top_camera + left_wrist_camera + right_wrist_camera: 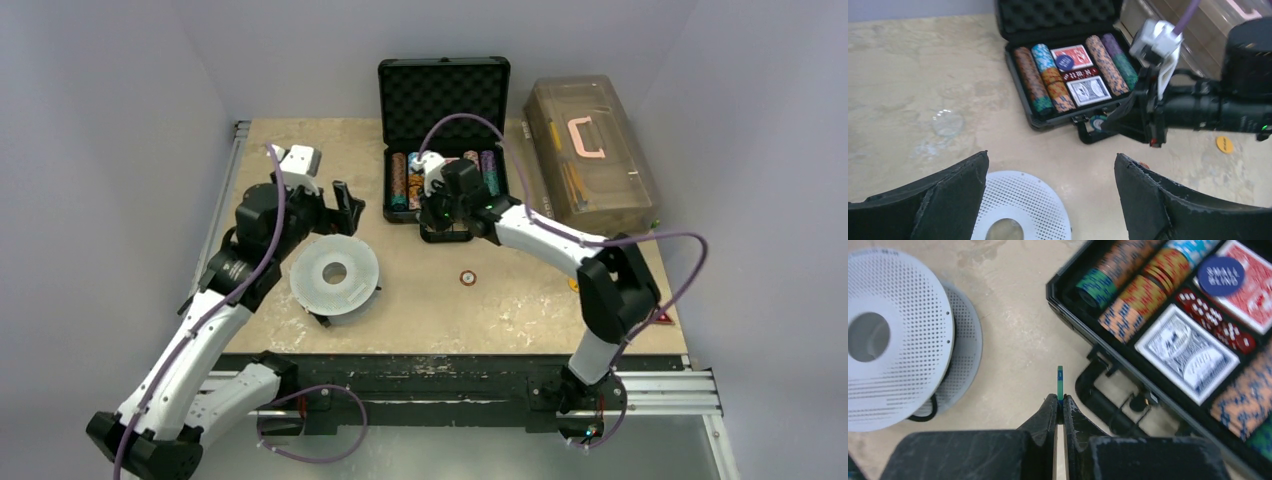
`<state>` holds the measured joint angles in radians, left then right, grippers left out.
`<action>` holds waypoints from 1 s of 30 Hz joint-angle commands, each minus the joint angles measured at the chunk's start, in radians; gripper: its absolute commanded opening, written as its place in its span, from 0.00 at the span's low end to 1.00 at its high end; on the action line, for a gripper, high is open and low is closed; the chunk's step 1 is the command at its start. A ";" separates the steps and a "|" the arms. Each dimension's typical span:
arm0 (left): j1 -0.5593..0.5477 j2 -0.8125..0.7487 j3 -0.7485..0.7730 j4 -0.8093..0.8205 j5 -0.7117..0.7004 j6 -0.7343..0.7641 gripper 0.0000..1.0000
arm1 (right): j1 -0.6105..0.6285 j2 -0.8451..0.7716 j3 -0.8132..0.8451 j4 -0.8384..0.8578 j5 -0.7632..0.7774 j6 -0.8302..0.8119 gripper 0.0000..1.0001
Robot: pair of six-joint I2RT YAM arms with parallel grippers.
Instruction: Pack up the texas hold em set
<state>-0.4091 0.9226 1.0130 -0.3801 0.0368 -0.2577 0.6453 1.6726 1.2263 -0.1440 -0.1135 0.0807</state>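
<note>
The black briefcase (392,185) stands open at the back of the table, its foam lid (443,92) upright. It holds rows of coloured chips (1035,80), a red card deck (1080,55), a blue-backed deck (1185,352) and a blue "small blind" button (1220,275). My right gripper (1060,402) is shut on a green chip (1060,382) held edge-on above the table, just in front of the case's handle (1098,397). My left gripper (1050,185) is open and empty above the grey-white disc (1020,210), left of the case.
A translucent brown toolbox (590,155) with a pink handle lies right of the case. A red-rimmed chip (466,277) lies on the table in front of the case. A yellow chip (1224,144) lies near the right arm. The disc (335,273) sits left of centre.
</note>
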 commanded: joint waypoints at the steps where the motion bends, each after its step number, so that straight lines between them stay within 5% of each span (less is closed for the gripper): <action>1: -0.006 -0.105 -0.057 0.132 -0.203 0.023 0.92 | 0.014 0.103 0.130 0.081 -0.072 -0.349 0.00; 13: -0.008 -0.201 -0.107 0.167 -0.286 0.005 0.91 | 0.015 0.325 0.408 -0.073 -0.124 -0.660 0.00; 30: -0.008 -0.194 -0.105 0.163 -0.293 -0.006 0.91 | 0.040 0.487 0.574 -0.194 -0.086 -0.769 0.00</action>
<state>-0.4137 0.7265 0.9047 -0.2543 -0.2481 -0.2512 0.6758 2.1757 1.7557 -0.3519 -0.2176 -0.6559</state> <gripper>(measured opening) 0.911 0.012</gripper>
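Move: I hold the green-edged chip in my right hand. The gap at the front end of the leftmost chip column lies about 7 cm ahead, 8 cm to the left and 9 cm below; the second chip column's middle is some 16 cm ahead and 4 cm left, the small blind button 18 cm ahead and 1 cm right, the case handle 1 cm ahead and 3 cm right, 12 cm down. From my left hand that gap is about 15 cm ahead, 7 cm right, 23 cm below. Keeping the chip pinched on edge, I carry it with my right hand forward and left, about 7 cm each way, over the case's front rim to the leftmost column's green end. My hand dips, rises slightly, then sinks, ending some 6 cm lower and rolled about 40 degrees counter-clockwise. My open left hand clears off left and up, then waits. ##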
